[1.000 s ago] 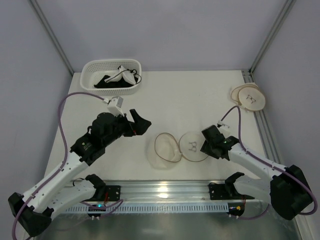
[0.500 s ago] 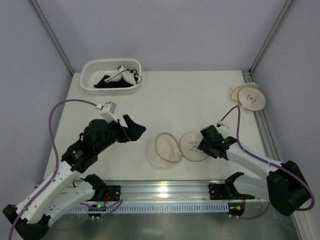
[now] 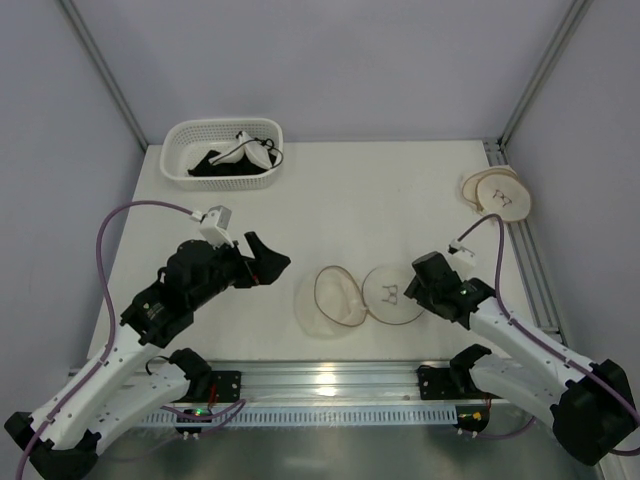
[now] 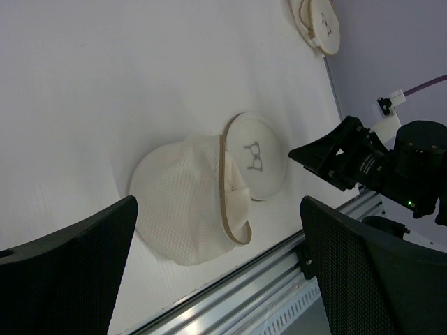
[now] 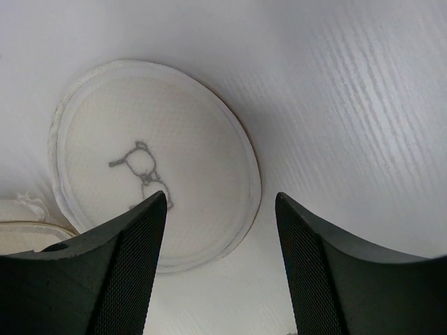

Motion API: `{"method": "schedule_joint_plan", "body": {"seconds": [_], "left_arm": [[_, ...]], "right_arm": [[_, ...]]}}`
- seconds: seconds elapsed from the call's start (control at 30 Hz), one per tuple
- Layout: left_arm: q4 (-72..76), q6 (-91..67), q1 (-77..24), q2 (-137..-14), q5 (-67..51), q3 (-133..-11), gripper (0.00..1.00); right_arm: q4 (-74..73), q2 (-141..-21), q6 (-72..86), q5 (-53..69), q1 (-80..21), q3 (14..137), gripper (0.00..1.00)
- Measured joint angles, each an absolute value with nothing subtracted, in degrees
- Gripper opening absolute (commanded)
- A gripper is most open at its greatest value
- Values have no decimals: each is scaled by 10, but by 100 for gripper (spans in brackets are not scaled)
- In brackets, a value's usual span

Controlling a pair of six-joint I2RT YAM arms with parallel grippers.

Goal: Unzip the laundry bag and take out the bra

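The laundry bag (image 3: 326, 301) lies unzipped near the table's front edge, its brown-trimmed mouth gaping. Its round lid (image 3: 391, 293), with a small black mark, is flapped out flat to the right. In the left wrist view the mesh body (image 4: 188, 202) and lid (image 4: 255, 164) lie ahead of my open left gripper (image 4: 223, 279), which hangs well left of the bag (image 3: 268, 260). My right gripper (image 3: 416, 288) is open and empty at the lid's right edge, over the lid (image 5: 150, 160), its fingers apart (image 5: 220, 237). The bra (image 3: 248, 152) lies in the white basket.
The white lattice basket (image 3: 190, 140) stands at the back left, with black cloth (image 3: 215, 166) beside the bra. A second round mesh pouch (image 3: 497, 194) lies at the table's right edge. A metal rail (image 3: 330, 380) runs along the near edge.
My right gripper opened wider and rose a little at the lid's right edge. My left arm pulled back a second ago, then barely moved.
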State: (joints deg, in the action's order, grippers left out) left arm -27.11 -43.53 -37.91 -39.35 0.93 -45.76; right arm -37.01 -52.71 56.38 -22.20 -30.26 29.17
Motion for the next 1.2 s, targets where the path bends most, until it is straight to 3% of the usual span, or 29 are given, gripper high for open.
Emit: {"method": "schedule_joint_plan", "body": {"seconds": [0.3, 0.43, 0.5, 0.6, 0.87, 1.2], "left_arm": [[-276, -435, -379, -395, 9, -458, 100], [-281, -435, -379, -395, 9, -458, 99], [-282, -435, -379, -395, 10, -458, 99], [-282, -435, -379, -395, 10, -458, 99], [-283, -435, -379, -389, 13, -458, 99], [-297, -435, -379, -380, 15, -458, 100]], "right_arm": [[-421, -569, 598, -246, -302, 296, 61], [-396, -608, 604, -229, -302, 272, 38], [-386, -613, 605, -229, -302, 272, 33], [-372, -624, 602, -229, -302, 276, 4], [-404, -625, 600, -250, -302, 302, 3], [-555, -579, 541, -427, -302, 550, 3]]}}
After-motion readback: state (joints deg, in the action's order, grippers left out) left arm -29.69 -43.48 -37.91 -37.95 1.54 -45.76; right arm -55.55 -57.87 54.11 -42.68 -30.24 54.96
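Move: The laundry bag's round lid, with the glasses motif, lies flat about 6 cm to the right hand's left, 1 cm farther out and 5 cm below; its right rim is almost under the open fingers. The bag's body sits some 19 cm to the right hand's left, level with it, and the hinge joining body and lid about 11 cm left and 3 cm back. From the left hand, the lid is roughly 27 cm right, level ahead and 25 cm down. The lid's right rim is what the right hand takes: the hand sinks about 4 cm while easing 2 cm back and slightly right, then shuts its fingers from wide apart to pinch that edge. Still pinching, it climbs some 16 cm quickly, drifting forward and right away from its grasp place, while the fingers swing up roughly 20 degrees. ##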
